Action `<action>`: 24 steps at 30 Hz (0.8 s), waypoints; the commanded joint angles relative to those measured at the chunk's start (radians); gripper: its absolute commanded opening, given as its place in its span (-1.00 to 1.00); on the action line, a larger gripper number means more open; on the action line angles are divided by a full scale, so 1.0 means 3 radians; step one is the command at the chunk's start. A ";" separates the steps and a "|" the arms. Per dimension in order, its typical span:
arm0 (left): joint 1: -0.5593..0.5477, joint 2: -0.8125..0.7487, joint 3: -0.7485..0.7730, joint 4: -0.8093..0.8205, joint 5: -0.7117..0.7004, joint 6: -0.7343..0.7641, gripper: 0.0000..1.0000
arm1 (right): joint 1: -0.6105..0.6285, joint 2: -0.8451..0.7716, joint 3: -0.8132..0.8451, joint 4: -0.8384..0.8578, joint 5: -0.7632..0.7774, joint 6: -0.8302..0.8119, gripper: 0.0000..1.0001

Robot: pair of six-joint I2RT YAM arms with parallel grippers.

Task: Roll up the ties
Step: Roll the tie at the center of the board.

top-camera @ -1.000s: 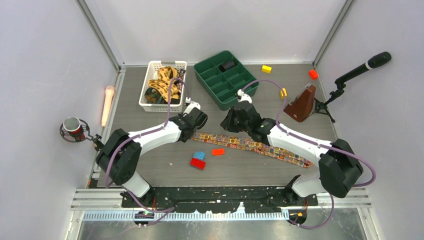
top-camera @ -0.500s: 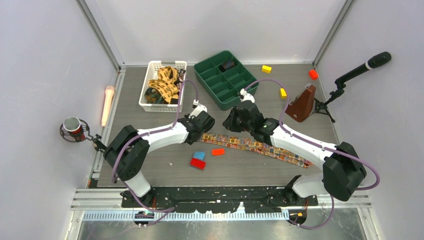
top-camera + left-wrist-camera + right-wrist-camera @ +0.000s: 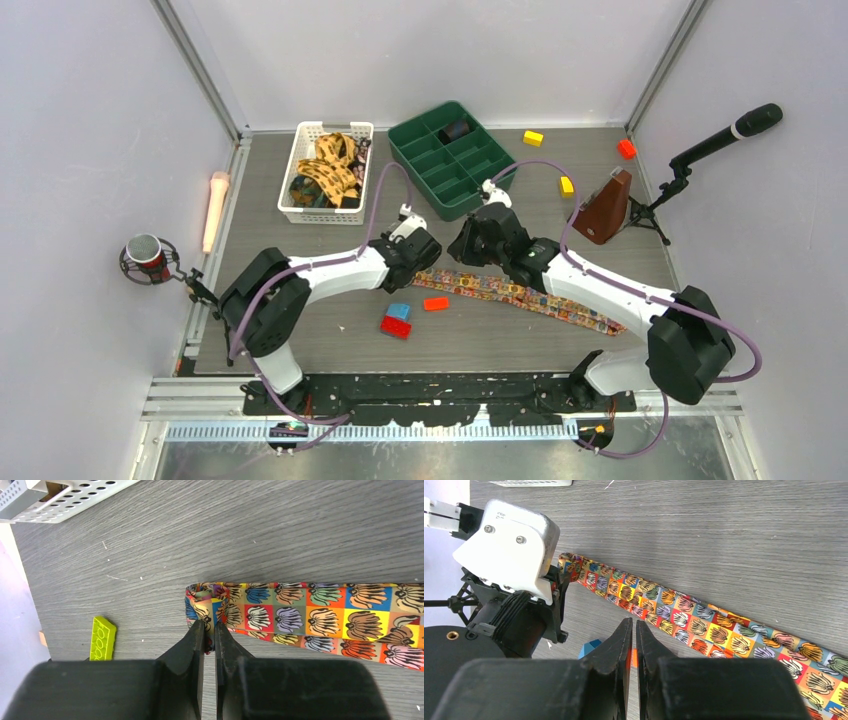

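A long tie [image 3: 520,293] with bright orange, red and yellow squares lies flat across the middle of the table. In the left wrist view its left end [image 3: 210,600] is curled over on itself. My left gripper [image 3: 209,626] is shut on that curled end; from above it [image 3: 424,264] sits at the tie's left tip. Hovering just behind the tie, my right gripper [image 3: 634,622] is shut with nothing between its fingers, and from above it [image 3: 470,246] is close beside the left one. More ties [image 3: 325,170] are piled in the white basket [image 3: 300,213].
A green compartment tray [image 3: 490,180] stands at the back with a dark roll [image 3: 457,129] in one cell. Blue [image 3: 399,311], red [image 3: 395,326] and orange [image 3: 436,303] blocks lie just in front of the tie. A brown wedge-shaped object [image 3: 603,208] and a microphone [image 3: 725,135] stand at the right.
My left gripper has moved right along the table with the tie's end, so the flat stretch is shorter. The right gripper has barely moved.
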 commanded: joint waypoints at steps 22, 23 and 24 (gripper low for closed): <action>-0.0091 0.0194 0.0131 0.0149 0.0302 -0.0153 -0.34 | -0.0044 -0.0079 -0.0021 0.0076 0.0078 0.0023 -0.73; -0.0091 0.0191 0.0132 0.0154 0.0307 -0.0158 -0.30 | -0.0045 -0.0071 -0.0022 0.0077 0.0081 0.0023 -0.73; -0.0091 0.0188 0.0128 0.0162 0.0315 -0.0159 -0.28 | -0.0045 -0.0068 -0.0022 0.0082 0.0081 0.0025 -0.73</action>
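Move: The left fingers hold the tie's rolled end just above the table. The flat tie strip it goes down onto starts some 3 cm to the right and 3 cm below, level fore and aft. The orange block lies about 5 cm back and 3 cm right, the blue block 6 cm back and 3 cm left, both about 4 cm lower. For the right hand, the start of the strip is about 4 cm left, level fore and aft and 11 cm below. Bring the left gripper down and to the right, about 2 cm each way and easing slightly back, to lay the pinched roll onto the flat tie strip. Keep the pinch for most of the way, then open the fingers about a quarter of their range over the last bit of the descent and let go of the fold, tipping the hand only a few degrees further down. ##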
